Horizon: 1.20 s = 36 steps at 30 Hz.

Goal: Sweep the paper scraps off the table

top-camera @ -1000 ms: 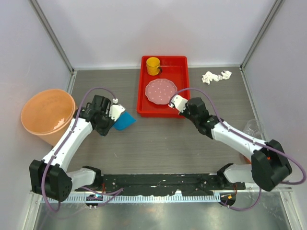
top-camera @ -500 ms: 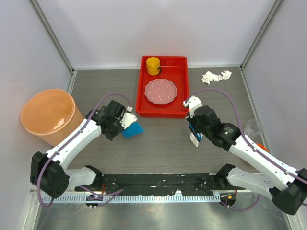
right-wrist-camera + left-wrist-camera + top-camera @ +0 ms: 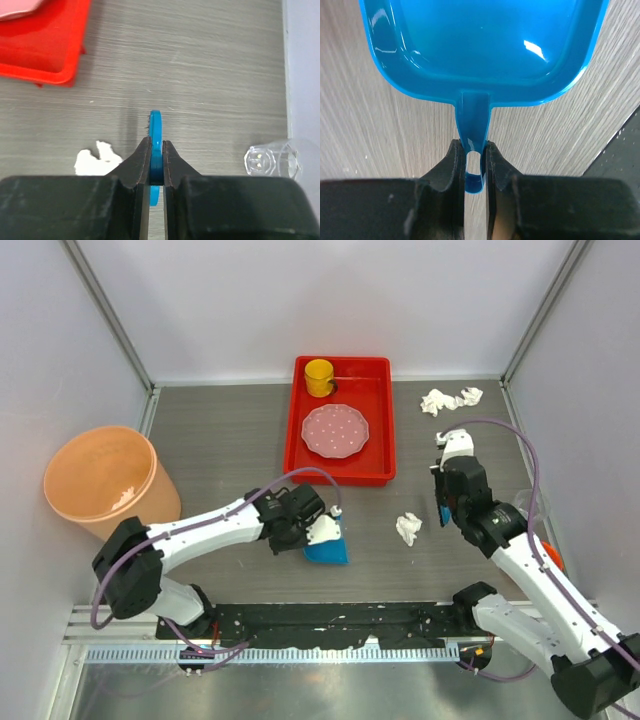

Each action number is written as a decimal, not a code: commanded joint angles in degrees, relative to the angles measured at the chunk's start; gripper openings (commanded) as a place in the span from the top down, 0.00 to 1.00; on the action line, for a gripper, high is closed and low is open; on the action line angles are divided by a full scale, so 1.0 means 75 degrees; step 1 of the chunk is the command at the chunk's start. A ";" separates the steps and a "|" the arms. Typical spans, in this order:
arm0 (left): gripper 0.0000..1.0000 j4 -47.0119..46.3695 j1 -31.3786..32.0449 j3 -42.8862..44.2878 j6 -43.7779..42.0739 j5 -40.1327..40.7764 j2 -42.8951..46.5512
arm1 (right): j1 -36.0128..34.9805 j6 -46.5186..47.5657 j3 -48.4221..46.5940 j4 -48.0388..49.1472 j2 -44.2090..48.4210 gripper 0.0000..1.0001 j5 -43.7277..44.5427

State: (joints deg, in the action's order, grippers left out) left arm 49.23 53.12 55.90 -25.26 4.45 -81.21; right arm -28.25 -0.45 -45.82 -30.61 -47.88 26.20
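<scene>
A crumpled white paper scrap lies on the table in front of the red tray. Two more paper scraps sit near the back right corner. My left gripper is shut on the handle of a blue dustpan, which is held left of the near scrap. My right gripper is shut on a blue brush, held edge-on just right of that scrap and apart from it.
The red tray at the back centre holds a pink dotted plate and a yellow cup. An orange bucket stands at the left edge. A clear plastic cup lies at the right wall.
The left arm carried the dustpan right and nearer, to the front centre. The right arm swung right from the tray with the brush, and a scrap now lies bare between the two tools.
</scene>
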 commanded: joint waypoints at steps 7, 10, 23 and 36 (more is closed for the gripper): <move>1.00 -0.1688 0.0170 0.0620 -0.0242 -0.0570 -0.1534 | 0.1048 -0.0561 0.0543 0.1209 -0.0705 0.99 -0.2144; 1.00 -0.1818 0.0252 0.0656 -0.0242 -0.0570 -0.1816 | 0.1036 -0.0760 0.0485 0.1071 -0.0776 0.99 -0.2390; 1.00 -0.1737 0.0464 0.1171 -0.0464 -0.0511 -0.2543 | 0.0709 -0.2867 0.1058 0.1490 -0.0449 0.99 -0.3890; 1.00 -0.1502 0.0827 0.1687 -0.0418 -0.1131 -0.2872 | -0.1024 -0.4065 0.1001 0.2360 -0.0436 0.99 -0.3119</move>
State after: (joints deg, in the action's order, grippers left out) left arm 36.95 58.89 66.57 -28.18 0.71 -103.31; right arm -31.73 -27.49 -35.20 -16.64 -51.11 -0.97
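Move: The scrap lies about 24 cm right and 3 cm ahead of the left hand, 7 cm below it; the dustpan it holds is centred some 8 cm right, 2 cm back. From the right hand, which holds the brush, the scrap is about 9 cm left, 6 cm back and 19 cm down, and the dustpan 26 cm left, 11 cm back. The glass stands about 18 cm to this hand's right, level with it; the red tray's middle is 24 cm left, 20 cm ahead. Bring the dustpan about 10 cm right towards the scrap, lowering it about 5 cm early on, both grips kept shut. Meanwhile lower the brush some 5 cm, drifting slightly right first, then sweep it left towards the pan, rolling the right wrist about 35 degrees, left side up, so the bristles push the scrap onto the pan. ##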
